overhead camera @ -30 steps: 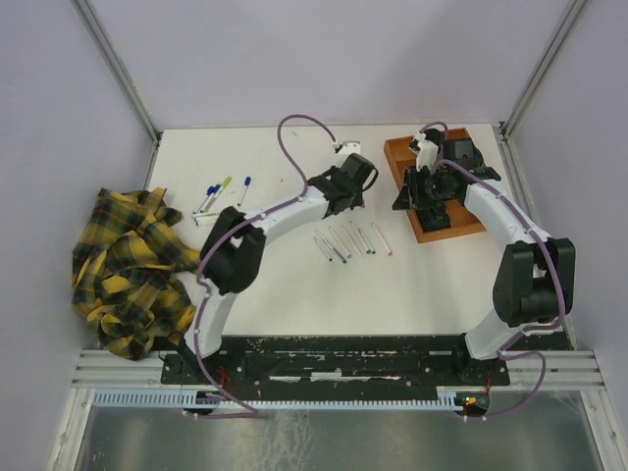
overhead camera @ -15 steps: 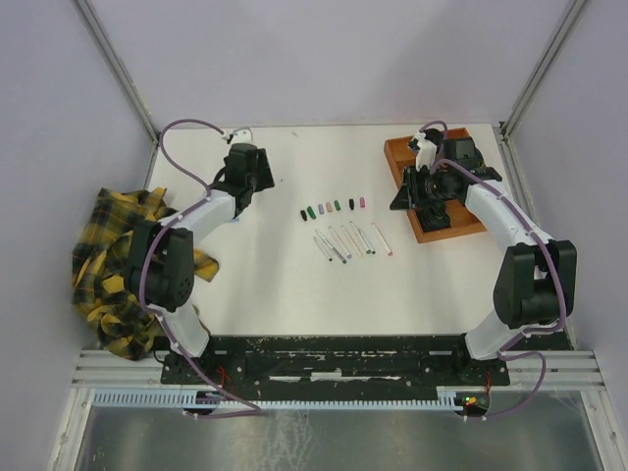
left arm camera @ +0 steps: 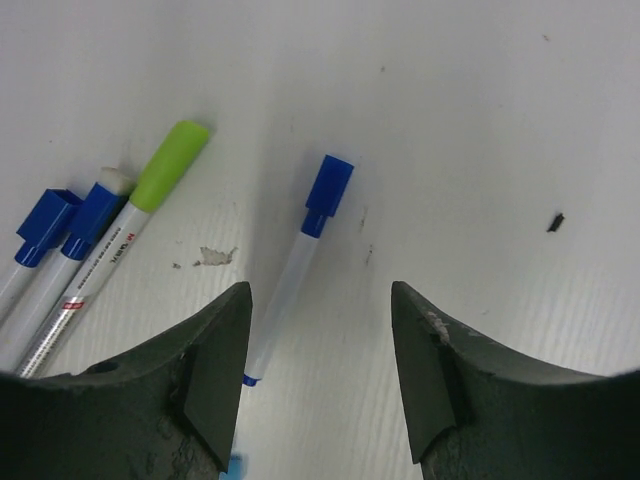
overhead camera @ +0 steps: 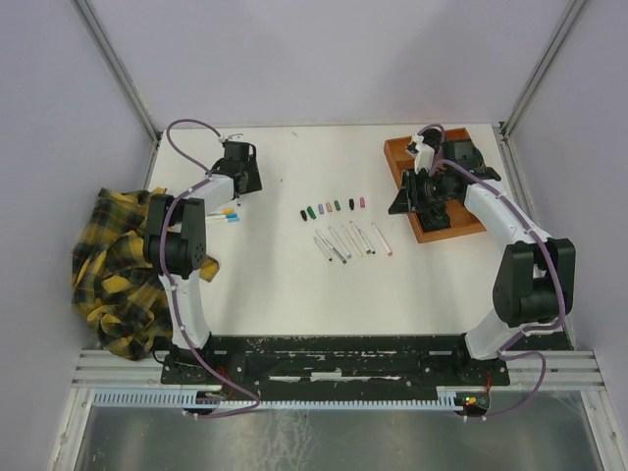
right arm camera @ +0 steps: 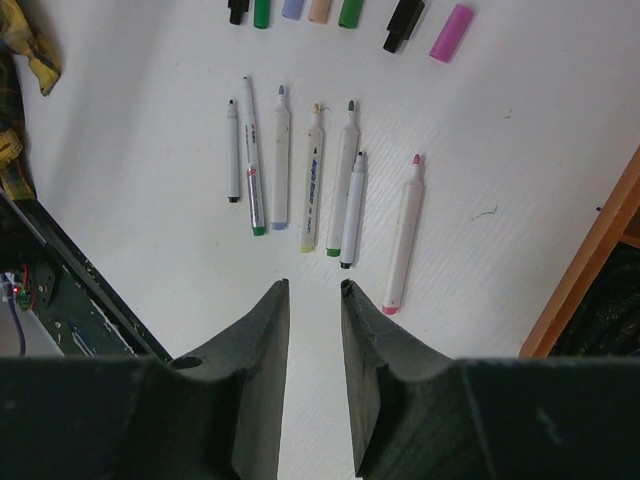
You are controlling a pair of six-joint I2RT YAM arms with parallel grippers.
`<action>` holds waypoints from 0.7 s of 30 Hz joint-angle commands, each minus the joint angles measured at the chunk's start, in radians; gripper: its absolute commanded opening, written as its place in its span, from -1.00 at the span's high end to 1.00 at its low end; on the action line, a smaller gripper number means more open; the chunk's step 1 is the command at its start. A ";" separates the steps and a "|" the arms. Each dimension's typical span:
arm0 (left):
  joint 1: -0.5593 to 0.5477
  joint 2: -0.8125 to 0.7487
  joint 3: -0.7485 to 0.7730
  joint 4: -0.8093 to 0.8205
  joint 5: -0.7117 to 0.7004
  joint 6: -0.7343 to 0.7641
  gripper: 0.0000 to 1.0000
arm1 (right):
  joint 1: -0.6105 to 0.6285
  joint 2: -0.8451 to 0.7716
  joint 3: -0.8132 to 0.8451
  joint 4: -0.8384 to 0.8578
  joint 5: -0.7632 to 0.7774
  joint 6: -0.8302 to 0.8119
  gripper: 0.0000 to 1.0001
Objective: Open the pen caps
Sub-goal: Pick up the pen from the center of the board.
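My left gripper (left arm camera: 320, 295) hangs open over a pen whose blue cap (left arm camera: 327, 190) is on; its white barrel (left arm camera: 285, 290) runs in beside the left finger, untouched. A green-capped pen (left arm camera: 170, 165) and two blue-capped pens (left arm camera: 70, 215) lie to its left. In the top view this gripper (overhead camera: 240, 182) is at the far left of the table. Several loose pen caps (overhead camera: 332, 208) sit in a row mid-table, with several uncapped pens (overhead camera: 348, 240) just in front. My right gripper (right arm camera: 312, 288) stands narrowly open with nothing between its fingers, pointing at those pens (right arm camera: 315, 175) and caps (right arm camera: 350, 12).
An orange tray (overhead camera: 397, 157) holding black objects stands at the back right, beside my right gripper (overhead camera: 400, 199). A yellow plaid cloth (overhead camera: 128, 265) is heaped at the table's left edge, close to the left arm.
My left arm swung from the row of caps mid-table to the capped pens at the far left, and its jaws widened. The right arm has not moved.
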 commanded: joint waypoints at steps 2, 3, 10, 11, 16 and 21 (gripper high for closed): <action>0.025 0.043 0.067 -0.033 -0.010 0.068 -0.21 | -0.005 0.006 0.025 0.011 -0.026 -0.016 0.31; 0.026 0.051 0.073 -0.040 -0.004 0.065 -0.15 | -0.005 0.005 0.025 0.012 -0.026 -0.016 0.31; 0.033 0.097 0.110 -0.093 0.030 0.052 0.25 | -0.005 0.005 0.023 0.010 -0.031 -0.015 0.31; 0.033 0.100 0.115 -0.101 0.033 0.050 0.32 | -0.005 0.005 0.025 0.010 -0.032 -0.015 0.31; 0.034 0.119 0.145 -0.142 0.049 0.045 0.50 | -0.005 0.002 0.025 0.007 -0.037 -0.015 0.31; 0.036 0.111 0.134 -0.154 0.066 0.040 0.94 | -0.004 -0.010 0.030 -0.001 -0.049 -0.016 0.31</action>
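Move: The blue-capped pen lies just below the left hand, its middle about 3 cm down, 1 cm ahead and 2 cm to the left. The green-capped marker is roughly 10 cm to the left of that hand and level with it; the light-blue pen is about 11 cm left and 8 cm back. From the right hand, the blue-capped pen lies some 45 cm left, 11 cm ahead and 13 cm lower. The left fingers close from wide open and pinch the blue-capped pen by its white barrel, cap pointing forward. First the hand eases about 1.5 cm left and sinks some 2.5 cm to the board around the pen, then it stays low while the fingers finish closing and the fingertips tip down about 5 degrees. ##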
